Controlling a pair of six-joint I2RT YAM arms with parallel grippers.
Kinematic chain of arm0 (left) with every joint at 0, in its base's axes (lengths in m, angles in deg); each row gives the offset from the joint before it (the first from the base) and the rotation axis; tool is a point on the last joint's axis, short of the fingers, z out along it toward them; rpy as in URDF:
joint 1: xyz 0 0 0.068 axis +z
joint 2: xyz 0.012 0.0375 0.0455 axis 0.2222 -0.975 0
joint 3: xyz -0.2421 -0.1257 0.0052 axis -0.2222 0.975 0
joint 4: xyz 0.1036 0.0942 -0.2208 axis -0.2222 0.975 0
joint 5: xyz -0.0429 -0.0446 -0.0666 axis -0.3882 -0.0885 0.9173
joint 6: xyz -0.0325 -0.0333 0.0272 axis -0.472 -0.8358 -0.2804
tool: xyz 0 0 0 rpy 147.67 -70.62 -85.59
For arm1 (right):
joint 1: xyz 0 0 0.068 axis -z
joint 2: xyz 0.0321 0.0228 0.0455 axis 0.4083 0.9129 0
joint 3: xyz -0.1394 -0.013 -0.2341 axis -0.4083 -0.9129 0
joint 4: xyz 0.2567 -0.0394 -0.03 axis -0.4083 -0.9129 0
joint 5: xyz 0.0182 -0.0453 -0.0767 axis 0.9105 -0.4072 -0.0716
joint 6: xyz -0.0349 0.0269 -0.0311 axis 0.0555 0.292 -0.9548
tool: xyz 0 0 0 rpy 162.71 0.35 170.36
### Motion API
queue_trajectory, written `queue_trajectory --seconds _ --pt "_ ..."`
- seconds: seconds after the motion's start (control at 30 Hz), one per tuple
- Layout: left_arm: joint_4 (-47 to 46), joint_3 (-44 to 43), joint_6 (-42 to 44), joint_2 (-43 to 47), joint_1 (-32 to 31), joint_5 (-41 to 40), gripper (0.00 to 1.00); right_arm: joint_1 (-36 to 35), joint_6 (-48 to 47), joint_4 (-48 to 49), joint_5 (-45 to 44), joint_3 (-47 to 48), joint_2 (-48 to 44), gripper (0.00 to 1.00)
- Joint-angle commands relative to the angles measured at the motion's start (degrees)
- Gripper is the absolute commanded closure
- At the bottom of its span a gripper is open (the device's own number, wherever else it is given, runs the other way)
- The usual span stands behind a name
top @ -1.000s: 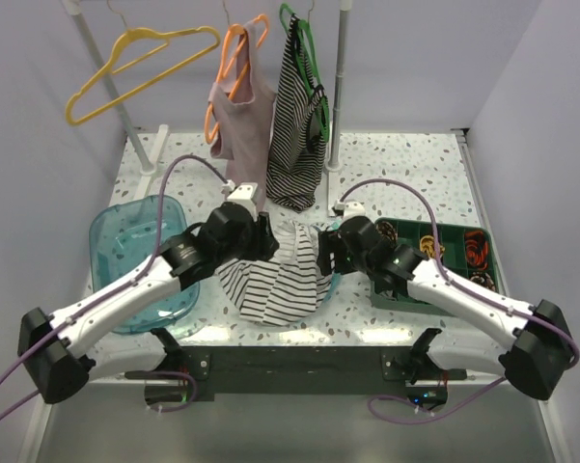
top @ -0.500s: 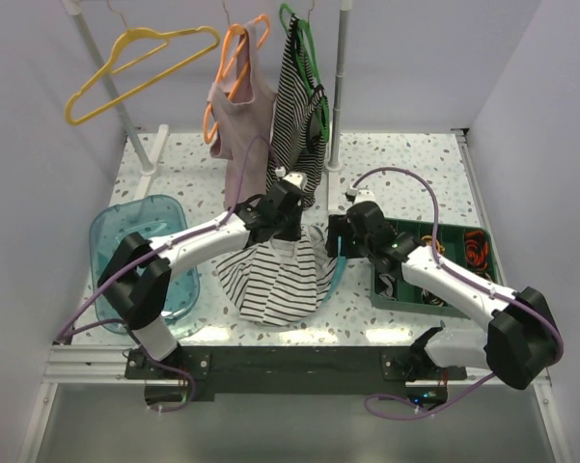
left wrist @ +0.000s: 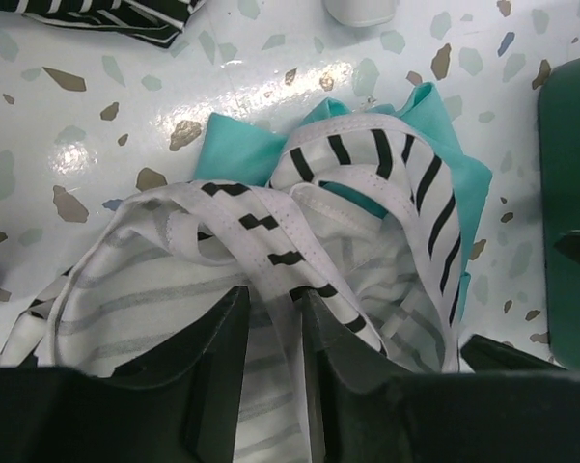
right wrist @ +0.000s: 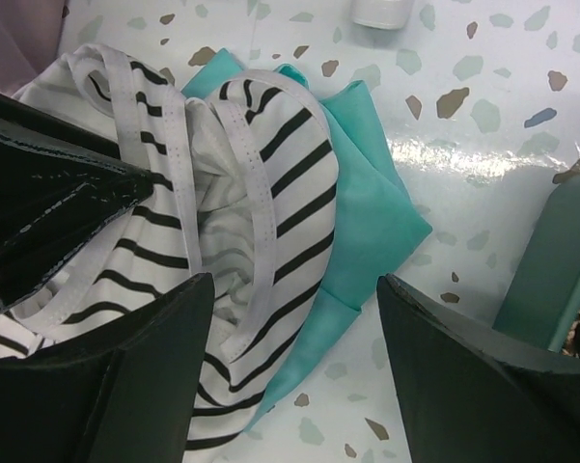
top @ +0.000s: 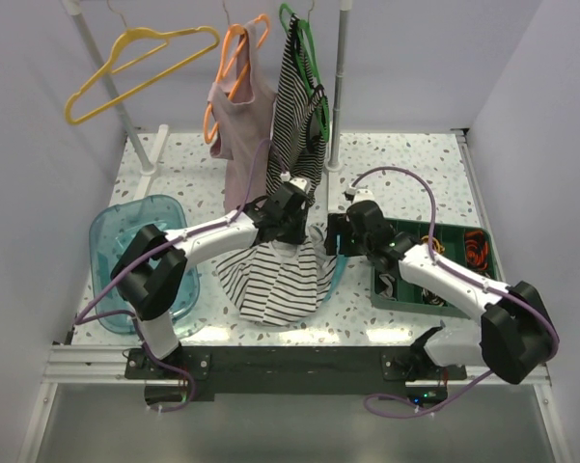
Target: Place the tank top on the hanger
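Note:
The tank top (top: 275,280), white with thin black stripes, lies crumpled on the table in front of the arms, partly on a teal cloth (top: 336,270). My left gripper (top: 294,214) is at its far edge. In the left wrist view the tank top (left wrist: 367,193) has a white strap running between the jaws of the left gripper (left wrist: 275,309), which are closing on it. My right gripper (right wrist: 294,299) hangs open over the tank top (right wrist: 261,164) and the teal cloth (right wrist: 367,222), holding nothing. The yellow hanger (top: 135,63) hangs bare on the rail at the back left.
A pink top on an orange hanger (top: 239,116) and a dark striped top on a green hanger (top: 297,125) hang behind the grippers. A clear blue bin (top: 125,241) sits left, a green tray (top: 434,236) of small items right. A white rack post (top: 340,87) stands behind.
My left arm has reached farther back and right to the tank top's far edge, and its jaws have narrowed onto a strap. The right gripper has shifted slightly back and stays open.

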Motion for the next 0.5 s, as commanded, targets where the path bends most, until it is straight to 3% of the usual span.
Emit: queue_trajectory --seconds 0.0,0.2,0.47 --pt "-4.79 -1.24 -0.46 0.00 0.50 2.98 0.70 0.17 -0.90 3.87 0.36 2.25 3.27 0.28" --pt "-6.99 2.18 -1.52 3.25 1.12 3.96 0.99 0.96 -0.81 5.54 -0.87 4.44 5.91 0.28" --pt "-7.25 6.84 -2.05 10.63 2.35 2.64 1.00 1.14 -0.55 7.13 -1.58 10.07 13.55 0.32"
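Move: The near-left shoulder strap of the striped tank top already runs between my left fingertips, no more than 1 cm below the hand point; the shirt's body spreads about 11 cm back and 5 cm left of that hand. From my right hand, the right strap lies some 4 cm ahead, 3 cm left and 4 cm below. The teal cloth's uncovered part shows roughly 3 cm straight ahead, underneath; the white rack foot is about 12 cm straight ahead. I shut my left fingers from about a third open and pinch the left strap's white edge, shifting 1 cm to the right and back again, then starting to rise by about 1 cm. Meanwhile my right hand, fingers staying wide open, dips some 2 cm and then slides about 3 cm forward and a little left towards the right strap, coming up slightly at the end. ##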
